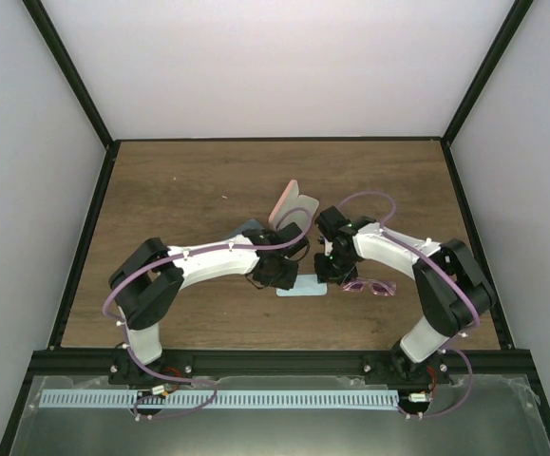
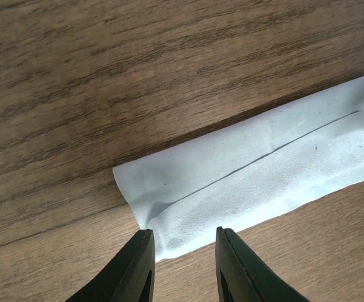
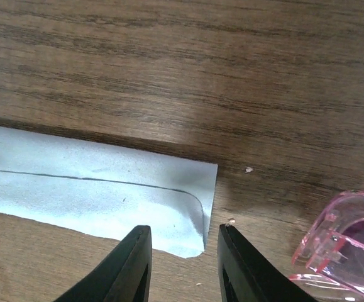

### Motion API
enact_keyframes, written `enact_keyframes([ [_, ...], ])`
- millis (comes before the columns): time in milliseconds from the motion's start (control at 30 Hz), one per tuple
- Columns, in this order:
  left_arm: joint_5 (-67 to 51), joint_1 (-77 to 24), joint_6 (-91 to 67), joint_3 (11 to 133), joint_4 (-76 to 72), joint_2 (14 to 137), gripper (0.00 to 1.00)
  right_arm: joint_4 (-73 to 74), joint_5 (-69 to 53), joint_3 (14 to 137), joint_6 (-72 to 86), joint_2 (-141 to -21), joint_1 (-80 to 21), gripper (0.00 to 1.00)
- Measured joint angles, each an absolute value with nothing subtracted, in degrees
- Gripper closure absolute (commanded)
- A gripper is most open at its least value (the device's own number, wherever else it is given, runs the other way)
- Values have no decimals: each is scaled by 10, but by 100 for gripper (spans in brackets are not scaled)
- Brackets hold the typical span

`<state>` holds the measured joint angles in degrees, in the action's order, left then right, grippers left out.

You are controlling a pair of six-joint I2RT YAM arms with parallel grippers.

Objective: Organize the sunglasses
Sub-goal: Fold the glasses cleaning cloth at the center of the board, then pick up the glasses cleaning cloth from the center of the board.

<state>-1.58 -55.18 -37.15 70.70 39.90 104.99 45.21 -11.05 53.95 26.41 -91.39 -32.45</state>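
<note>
A pinkish-purple pair of sunglasses [image 1: 369,285] lies on the wooden table just right of my right gripper [image 1: 335,273]. One translucent corner of these sunglasses [image 3: 342,248] shows at the lower right of the right wrist view. A folded pale blue cloth [image 1: 302,289] lies flat between the two arms. My left gripper [image 2: 183,231] hangs open over the left end of the cloth [image 2: 257,179], its jaws apart and empty. At the cloth's right corner [image 3: 106,195], my right gripper [image 3: 182,228] is also open and holds nothing.
An open pink case [image 1: 292,207] stands tilted behind the grippers, with a blue-grey case [image 1: 247,229] partly hidden by the left arm. Black frame rails edge the wooden table [image 1: 199,180] at left, right and back.
</note>
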Motion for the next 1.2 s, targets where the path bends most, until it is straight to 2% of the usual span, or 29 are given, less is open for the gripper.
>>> enact_keyframes([
  [500, -33, -552, -388, 690, 383, 1082, 71, 433, -119, 532, 268, -936, -324, 75],
  [733, -33, -552, -388, 690, 381, 1083, 72, 426, -123, 526, 269, -943, -325, 91],
  [900, -33, -552, -386, 690, 379, 1084, 78, 421, -133, 526, 269, -947, -325, 99],
  [1033, -34, -551, -383, 690, 374, 1086, 94, 417, -141, 526, 268, -949, -325, 99],
  [1200, -31, -551, -375, 690, 370, 1086, 96, 418, -143, 528, 268, -949, -325, 99],
])
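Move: The half-folded cleaning cloth lies between and just beneath the open fingers: its middle is about 4 cm right, 2 cm ahead and 3 cm below the left hand, and some 4 cm left, 2 cm ahead and 2 cm below the right. The sunglasses lie about 11 cm to the right hand's right, nearly level with it. From the left hand the open pink case is roughly 18 cm ahead and 2 cm right, the blue-grey case about 13 cm ahead and 9 cm left. The cloth is taken near both ends: the left hand sinks about 3 cm, easing slightly back, pauses, then shuts its fingers on the left end. The right hand goes down about 2 cm more slowly and pinches the right end first, then draws about 1 cm left with it. Both keep pointing nearly straight down. ##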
